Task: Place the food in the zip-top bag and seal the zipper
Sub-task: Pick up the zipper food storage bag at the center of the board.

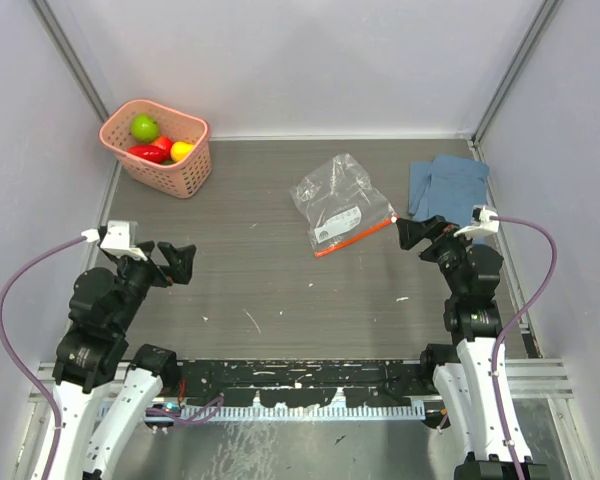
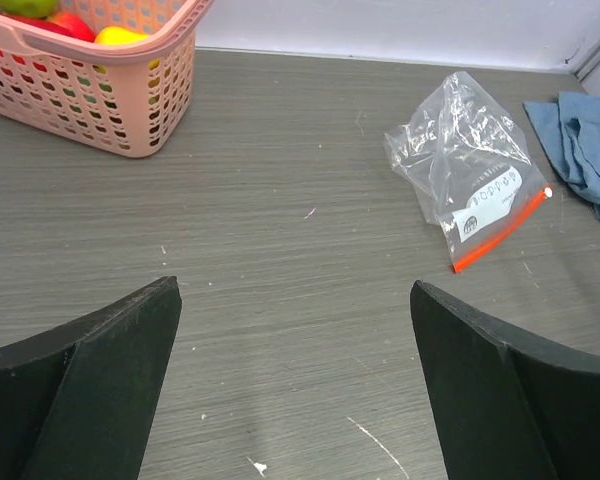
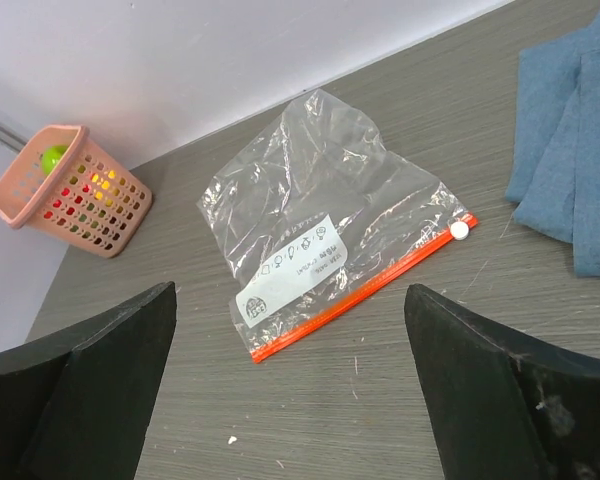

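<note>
The clear zip-top bag (image 1: 338, 198) lies flat on the table right of centre; it also shows in the left wrist view (image 2: 460, 165) and the right wrist view (image 3: 320, 215). Its orange-red zipper (image 3: 365, 288) runs along the near edge, with the white slider (image 3: 460, 230) at the right end. The food (image 1: 158, 140), green, red and yellow toy pieces, sits in the pink basket (image 1: 185, 172) at the back left. My left gripper (image 1: 183, 262) is open and empty at the near left. My right gripper (image 1: 412, 232) is open and empty, just right of the bag.
A folded blue cloth (image 1: 448, 185) lies at the back right, close to my right gripper, and shows in the right wrist view (image 3: 570, 170). Grey walls close in the table on the left, back and right. Small white specks dot the wood-grain tabletop (image 1: 270, 290).
</note>
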You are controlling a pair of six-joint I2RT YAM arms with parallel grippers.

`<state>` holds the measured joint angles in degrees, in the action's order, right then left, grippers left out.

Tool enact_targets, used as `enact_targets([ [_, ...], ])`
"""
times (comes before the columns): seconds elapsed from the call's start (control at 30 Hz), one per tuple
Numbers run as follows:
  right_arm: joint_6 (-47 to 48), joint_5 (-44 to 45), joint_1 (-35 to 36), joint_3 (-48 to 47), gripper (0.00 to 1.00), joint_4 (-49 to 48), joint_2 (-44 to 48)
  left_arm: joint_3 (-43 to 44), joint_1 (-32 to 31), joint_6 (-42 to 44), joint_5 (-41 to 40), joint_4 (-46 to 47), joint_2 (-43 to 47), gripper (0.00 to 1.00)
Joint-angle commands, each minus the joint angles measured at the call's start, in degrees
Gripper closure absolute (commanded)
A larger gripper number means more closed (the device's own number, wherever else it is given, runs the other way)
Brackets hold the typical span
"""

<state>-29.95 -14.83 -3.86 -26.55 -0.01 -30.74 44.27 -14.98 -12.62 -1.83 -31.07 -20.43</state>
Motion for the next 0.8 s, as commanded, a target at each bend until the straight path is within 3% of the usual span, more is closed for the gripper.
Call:
enact_targets([
  [0.0,0.1,1.5,0.3,-0.4,0.00,-4.4,0.4,1.1,0.3,-0.3,2.1,3.4,-0.8,0.02],
  [0.43,-0.1,-0.6,0.4,2.2,0.00,-7.4,0.4,4.7,0.3,-4.3,8.0,1.8,-6.7,0.02],
  [0.63,-2.2,-2.2,0.9,5.5,0.00,-12.3,-2.2,5.5,0.3,-11.6,9.8,1.5,-13.0,0.02],
  [0.77,-3.0,-3.5,1.7,7.3,0.00,-15.2,-5.3,3.1,0.3,-17.6,13.2,7.5,-18.3,0.02],
])
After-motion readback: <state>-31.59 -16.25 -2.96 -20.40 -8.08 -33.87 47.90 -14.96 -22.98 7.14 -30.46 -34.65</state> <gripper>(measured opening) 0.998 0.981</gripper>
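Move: The zip-top bag lies about 20 cm ahead of my left hand, 26 cm to its right and 27 cm below. The food basket is some 30 cm ahead of that hand and 11 cm to its left. From my right hand the bag is roughly 14 cm ahead, 6 cm left and 22 cm down. Its white slider is about 11 cm ahead and 4 cm right of the right hand, and the blue cloth 18 cm ahead and 15 cm right. I swing my left hand about 4 cm to the right, gaining speed, with some forward travel and a late dip, towards the bag. Its fingers tip down some 15 degrees as the wrist rolls right side up and turns a little clockwise. My right hand almost waits, then drops about 3 cm towards the bag's height. Both grippers stay wide open, touching nothing. ##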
